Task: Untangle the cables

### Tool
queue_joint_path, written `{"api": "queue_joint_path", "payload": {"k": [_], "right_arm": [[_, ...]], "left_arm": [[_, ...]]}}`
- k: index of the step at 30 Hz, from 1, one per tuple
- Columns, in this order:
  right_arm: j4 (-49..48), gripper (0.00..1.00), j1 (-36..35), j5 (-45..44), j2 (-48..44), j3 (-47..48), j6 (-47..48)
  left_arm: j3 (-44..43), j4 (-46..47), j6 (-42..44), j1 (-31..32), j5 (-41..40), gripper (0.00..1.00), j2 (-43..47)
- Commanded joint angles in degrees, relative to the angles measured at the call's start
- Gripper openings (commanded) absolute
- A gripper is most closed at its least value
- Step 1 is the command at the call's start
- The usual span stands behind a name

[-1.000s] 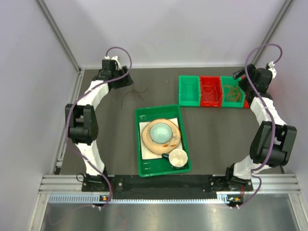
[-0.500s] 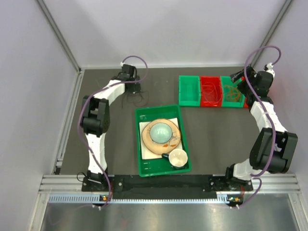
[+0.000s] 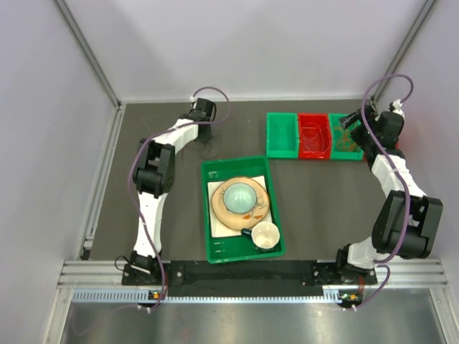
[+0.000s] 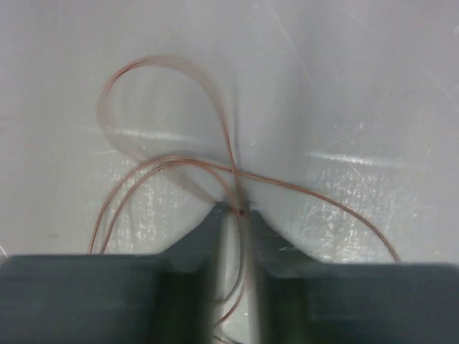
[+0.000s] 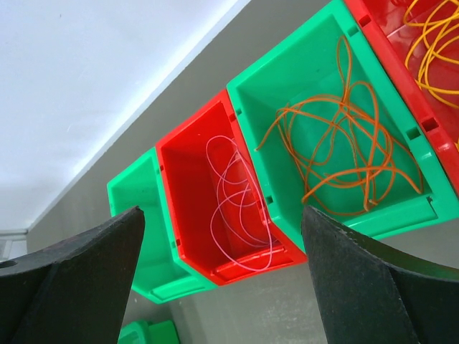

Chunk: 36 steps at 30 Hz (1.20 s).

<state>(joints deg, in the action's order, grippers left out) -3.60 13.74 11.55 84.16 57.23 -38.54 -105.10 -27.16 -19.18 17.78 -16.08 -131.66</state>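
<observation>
Thin reddish-brown cables (image 4: 166, 161) loop over the grey table; from above they show as dark strands (image 3: 209, 148) behind the green tray. My left gripper (image 4: 237, 211) (image 3: 206, 135) sits over them, shut on a strand that runs between its fingertips. My right gripper (image 5: 222, 215) (image 3: 353, 123) hangs open above the row of bins with nothing in it. A red bin (image 5: 188, 188) holds a pink cable (image 5: 237, 201), a green bin (image 5: 287, 93) holds orange cables (image 5: 344, 150), and yellow cables (image 5: 430, 36) lie in another red bin at the edge.
An empty green bin (image 3: 282, 135) stands left of the red bin (image 3: 313, 136). A green tray (image 3: 208, 215) at mid-table carries a plate, a teal bowl (image 3: 239, 195) and a cup (image 3: 264, 234). Walls close in the back and both sides.
My left arm has come down to the strands behind the tray and shut on one. The right gripper has shifted slightly and stayed open.
</observation>
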Motion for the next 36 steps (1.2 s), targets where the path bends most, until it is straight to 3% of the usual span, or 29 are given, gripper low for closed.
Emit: {"api": "queue_joint_path", "payload": {"k": [1, 6, 17, 23, 27, 33, 36], "right_arm": [[-2.56, 0.89, 0.68, 0.75, -3.56, -0.72, 0.49], [-2.38, 0.89, 0.68, 1.19, -4.27, -1.07, 0.75], [-2.38, 0.89, 0.68, 1.72, -7.17, -3.0, 0.49], [-2.29, 0.89, 0.68, 1.63, -9.27, -3.88, 0.14], [-2.12, 0.89, 0.76, 1.89, -9.89, -3.97, 0.14], [-2.47, 0.89, 0.68, 2.25, -10.86, -5.02, -0.57], [-2.12, 0.89, 0.76, 2.16, -11.47, -5.29, -0.39]], "left_arm": [[-1.6, -2.81, -0.86, -0.11, 1.04, 0.04, -2.55], [-2.39, -3.17, -1.21, -0.2, 4.55, 0.0, 1.21], [-0.63, 11.68, -6.65, -0.11, 27.57, 0.0, 20.2], [-6.25, 15.47, -11.84, 0.93, 35.93, 0.0, 19.86], [-14.49, 15.47, -14.04, 3.04, 39.09, 0.0, 17.14], [-28.99, 13.19, -16.76, 6.82, 40.42, 0.0, 8.27], [-31.48, 14.67, -17.91, 8.5, 40.6, 0.0, 5.36]]}}
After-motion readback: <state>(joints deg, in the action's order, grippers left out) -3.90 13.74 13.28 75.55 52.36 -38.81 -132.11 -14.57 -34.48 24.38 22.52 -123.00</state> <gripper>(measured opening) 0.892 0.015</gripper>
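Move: The brown cable lies loosely looped right at the left hand's half-closed fingertips, about 1 cm below and 1 cm back. From there the empty green bin is roughly 26 cm to the right and 2 cm farther out, the red bin with the pink cable some 37 cm right and 2 cm out, and the tray with the plate about 12 cm right and 26 cm back. From the right hand the brown cable lies about 48 cm left, 7 cm ahead and 17 cm lower. The left fingers finish closing and pinch the brown cable low at the table, then the hand lifts it steeply by about 34 cm while sweeping some 20 cm to the right, slowing its climb as it nears the space high above the left side of the empty green bin, its left side rolling down nearly 50 degrees while the fingers tip up and swing clockwise by some 30. The right hand, wide open and empty, only eases back and up a few centimetres from the bins. ##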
